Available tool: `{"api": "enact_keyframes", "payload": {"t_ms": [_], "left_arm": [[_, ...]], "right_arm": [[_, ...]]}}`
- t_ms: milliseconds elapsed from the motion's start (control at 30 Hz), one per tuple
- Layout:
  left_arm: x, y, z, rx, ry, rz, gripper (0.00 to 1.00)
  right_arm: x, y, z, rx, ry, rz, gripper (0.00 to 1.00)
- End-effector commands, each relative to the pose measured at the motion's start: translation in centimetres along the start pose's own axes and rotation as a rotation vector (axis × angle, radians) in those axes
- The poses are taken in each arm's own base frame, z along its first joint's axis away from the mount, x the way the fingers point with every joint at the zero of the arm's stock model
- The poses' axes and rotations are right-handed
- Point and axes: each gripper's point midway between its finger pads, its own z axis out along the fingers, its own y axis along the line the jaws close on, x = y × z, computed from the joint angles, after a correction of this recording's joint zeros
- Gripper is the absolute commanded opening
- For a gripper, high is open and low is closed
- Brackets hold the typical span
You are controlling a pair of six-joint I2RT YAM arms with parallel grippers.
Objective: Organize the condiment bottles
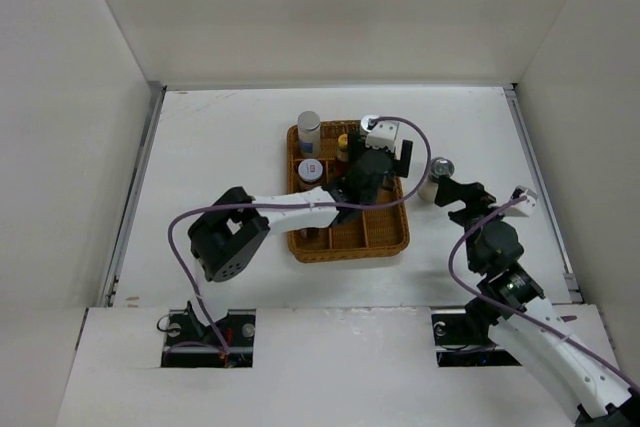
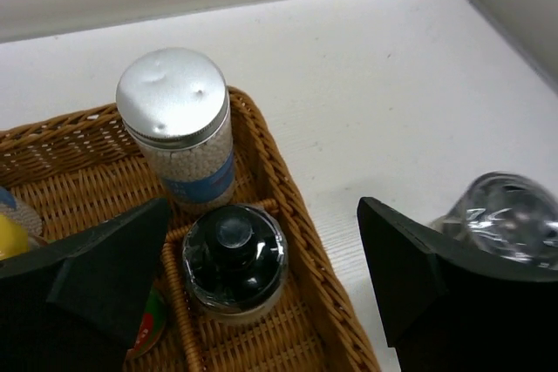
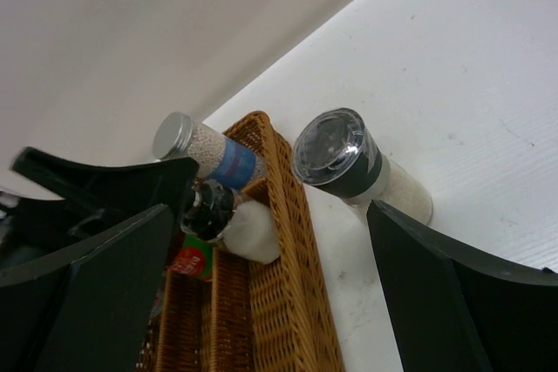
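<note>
My left gripper (image 2: 261, 215) hangs open over the back right part of the wicker basket (image 1: 385, 237). A black-capped pale shaker (image 2: 234, 259) stands upright in the basket between its fingers, with a gap on each side. A silver-topped blue-white shaker (image 2: 174, 124) stands just behind it. A grey-capped shaker (image 1: 438, 179) stands on the table right of the basket, and my right gripper (image 1: 447, 190) is open right beside it. In the right wrist view that shaker (image 3: 349, 167) lies ahead of the open fingers. Another silver-topped shaker (image 1: 309, 132) and a white-lidded jar (image 1: 310, 171) stand in the basket's left side.
The basket's right rim (image 2: 288, 189) runs between the black-capped shaker and the grey-capped one (image 2: 510, 215). A yellow cap (image 2: 13, 237) and a red and green label (image 2: 148, 324) show at the left. White walls enclose the table.
</note>
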Motion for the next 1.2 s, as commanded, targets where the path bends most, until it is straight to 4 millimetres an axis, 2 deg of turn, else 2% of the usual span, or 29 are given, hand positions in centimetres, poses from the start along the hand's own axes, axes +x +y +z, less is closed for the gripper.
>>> {"api": "enact_keyframes", "payload": {"t_ms": [0, 133, 200, 267, 333, 400, 500, 567, 667, 767, 900, 1033, 1167], "left_arm": [[-10.5, -1.9, -3.9, 0.079, -0.190, -0.145, 0.90], [-17.2, -3.0, -8.2, 0.172, -0.293, -0.223, 0.90], [-20.4, -2.5, -10.7, 0.219, -0.353, -0.264, 0.90], [-22.8, -0.2, -13.0, 0.216, -0.412, -0.303, 0.90], [-23.7, 4.1, -14.6, 0.147, -0.457, -0.331, 0.90], [-22.5, 10.1, -15.7, 0.008, -0.476, -0.353, 0.90], [-19.0, 18.8, -18.1, -0.218, -0.485, -0.393, 0.91], [-16.2, 22.8, -19.9, -0.326, -0.468, -0.405, 0.91], [-11.4, 27.0, -21.7, -0.458, -0.418, -0.425, 0.91], [-6.7, 29.6, -22.4, -0.546, -0.360, -0.460, 0.91], [-2.8, 30.7, -22.0, -0.562, -0.295, -0.493, 0.91], [-0.8, 32.0, -21.8, -0.584, -0.293, -0.523, 0.91], [-0.1, 31.6, -21.2, -0.544, -0.297, -0.558, 0.92]], "right_arm": [[-1.6, 0.7, -0.2, -0.021, -0.042, 0.029, 1.00], [-1.5, 0.1, -0.6, -0.008, -0.048, 0.041, 1.00], [-1.1, 0.2, -0.3, -0.007, -0.033, 0.021, 1.00], [-0.1, 0.5, 0.5, 0.007, 0.018, -0.043, 1.00], [1.0, 1.2, 1.3, 0.006, 0.074, -0.098, 1.00], [1.7, 1.9, 2.0, 0.010, 0.100, -0.132, 1.00], [1.0, 1.8, 3.2, 0.059, 0.072, -0.186, 1.00], [0.1, 1.0, 4.1, 0.114, 0.046, -0.227, 1.00], [-0.8, 0.2, 5.4, 0.170, 0.036, -0.280, 1.00], [-0.9, -0.6, 6.3, 0.227, 0.059, -0.345, 1.00], [0.1, -1.5, 7.3, 0.280, 0.123, -0.418, 1.00], [1.4, -1.8, 8.3, 0.298, 0.178, -0.461, 1.00], [1.6, -2.2, 9.3, 0.331, 0.199, -0.477, 1.00]]}}
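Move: The clear-lidded condiment jar stands on the table about 11 cm ahead of my right hand, 5 cm to its left and 14 cm below. The black-capped bottle in the basket is roughly 13 cm ahead and 20 cm left of that hand; the silver-lidded bottle some 21 cm ahead and 21 cm left. From my left hand, the black-capped bottle is almost straight below, about 10 cm down, and the clear-lidded jar about 13 cm right, level, some 12 cm lower. I lift my empty left hand off the basket, up some 24 cm and back about 10, then sweep it nearly 40 cm left over the bottles and sink again beyond the basket, turning it counter-clockwise. My open right hand, meanwhile, goes forward about 8 cm and down 5 towards the clear-lidded jar, its fingers tipping down and its left side rolling down. ##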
